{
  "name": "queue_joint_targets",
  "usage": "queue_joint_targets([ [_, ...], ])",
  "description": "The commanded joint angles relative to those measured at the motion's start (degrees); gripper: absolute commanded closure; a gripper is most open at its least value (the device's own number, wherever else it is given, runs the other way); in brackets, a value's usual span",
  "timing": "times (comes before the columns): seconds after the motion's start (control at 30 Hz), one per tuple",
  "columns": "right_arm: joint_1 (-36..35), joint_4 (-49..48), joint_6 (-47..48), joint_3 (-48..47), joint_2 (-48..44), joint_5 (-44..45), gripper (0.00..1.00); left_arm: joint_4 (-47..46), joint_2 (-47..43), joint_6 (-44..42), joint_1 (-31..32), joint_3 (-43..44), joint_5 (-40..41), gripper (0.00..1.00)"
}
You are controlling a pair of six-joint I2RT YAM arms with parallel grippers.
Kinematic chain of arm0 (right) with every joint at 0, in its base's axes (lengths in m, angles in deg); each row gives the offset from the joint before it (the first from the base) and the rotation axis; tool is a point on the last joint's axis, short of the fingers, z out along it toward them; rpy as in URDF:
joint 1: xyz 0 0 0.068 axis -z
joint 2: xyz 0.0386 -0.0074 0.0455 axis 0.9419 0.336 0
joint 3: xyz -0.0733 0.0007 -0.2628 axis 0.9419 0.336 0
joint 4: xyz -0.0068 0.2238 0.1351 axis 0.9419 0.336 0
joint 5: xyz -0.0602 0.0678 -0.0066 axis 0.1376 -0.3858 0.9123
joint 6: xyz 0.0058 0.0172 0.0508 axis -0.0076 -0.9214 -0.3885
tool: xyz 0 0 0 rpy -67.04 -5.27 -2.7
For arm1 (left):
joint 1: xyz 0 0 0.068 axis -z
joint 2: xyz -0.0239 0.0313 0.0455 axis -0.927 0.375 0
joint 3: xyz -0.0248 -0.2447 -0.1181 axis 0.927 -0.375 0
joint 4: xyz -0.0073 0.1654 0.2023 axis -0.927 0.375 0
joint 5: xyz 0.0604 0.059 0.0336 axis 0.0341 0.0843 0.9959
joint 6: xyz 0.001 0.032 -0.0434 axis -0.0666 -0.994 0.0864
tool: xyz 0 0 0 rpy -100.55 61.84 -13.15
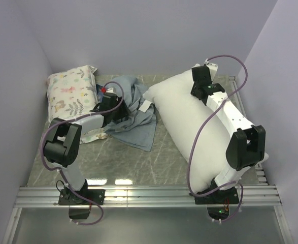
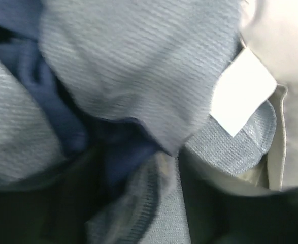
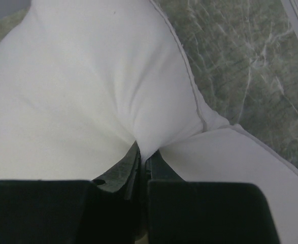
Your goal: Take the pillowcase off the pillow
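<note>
The blue pillowcase [image 1: 136,115] lies crumpled on the table left of centre, apart from most of the pillow and touching its left corner. It fills the left wrist view [image 2: 138,66], pale grey-blue with dark blue folds. My left gripper [image 1: 117,109] sits on the crumpled cloth, and a hemmed fold runs between its dark jaws [image 2: 143,203]. The plump white pillow [image 1: 189,127] lies diagonally on the right, its small tag [image 1: 146,106] at the left corner [image 2: 242,94]. My right gripper [image 1: 203,89] is shut on a pinch of pillow fabric [image 3: 143,152] at the far end.
A smaller floral-print pillow [image 1: 71,91] lies at the back left against the wall. The green marble table [image 1: 138,162] is walled on the left, back and right. A metal rail [image 1: 149,195] runs along the near edge by the arm bases.
</note>
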Motion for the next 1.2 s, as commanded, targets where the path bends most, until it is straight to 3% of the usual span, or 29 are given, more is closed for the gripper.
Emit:
queue_joint_targets([
  [0.0,-0.3,-1.3,-0.9,-0.7,-1.5,-1.9,1.0,-1.6,-3.6,-0.3,1.8,1.7,3.0,0.31],
  [0.07,-0.3,-0.6,-0.7,-0.7,-2.7,-1.7,0.77,0.5,-6.4,-0.1,2.3,2.8,4.7,0.07],
  [0.1,-0.3,-0.6,-0.3,-0.8,-4.5,-1.7,0.63,1.2,-7.6,-0.1,2.3,3.1,5.3,0.01],
  [0.13,-0.2,0.3,-0.2,-0.9,-5.5,-1.7,0.43,1.8,-9.9,-0.1,2.5,3.5,6.4,0.01],
  [0.23,-0.3,1.3,-0.1,-1.1,-10.5,-3.0,0.25,5.6,-14.3,-2.0,4.5,6.8,9.3,0.01],
  [0.4,-0.8,0.6,-1.0,3.2,-21.0,-7.4,0.2,12.1,-21.2,-4.1,9.2,11.8,13.7,0.01],
  [0.43,-0.7,-0.7,-1.3,4.9,-22.8,-9.9,0.07,12.6,-24.3,-4.3,10.5,11.6,14.2,0.01],
  [0.57,-1.6,-5.0,-3.0,16.3,-34.4,-13.6,0.05,13.9,-32.8,-3.8,12.2,6.2,15.2,0.01],
  [0.67,-2.2,-8.5,-3.6,30.0,-42.2,-15.4,0.05,15.3,-38.7,-2.4,12.4,2.7,13.3,0.01],
  [0.8,-2.1,-10.0,-4.0,39.4,-50.0,-16.0,0.05,16.9,-46.3,-3.3,12.4,-2.2,13.7,0.01],
  [1.17,-2.2,-7.6,-3.1,42.7,-54.1,-16.9,0.04,15.4,-53.3,-3.1,12.5,-11.9,15.5,0.01],
])
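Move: The pillowcase lies bunched under my left fingers, its middle some 4 cm ahead, 4 cm to the right and 3 cm below. From that hand the white tag is about 10 cm right and 5 cm ahead, the patterned pillow roughly 22 cm left and 5 cm ahead. My right hand still pinches the bare pillow near its far end; the pillow's middle is about 13 cm back, 4 cm right and 10 cm below. I let both cloths go and pull back towards my bases. My left hand, already half open, spreads fully and climbs off the pillowcase, then draws back about 14 cm and sinks a little, its fingers tipping up. My right hand opens from its pinch, arcs up and back some 18 cm over the pillow, then dips almost to its starting height, tilting up and turning counter-clockwise. ##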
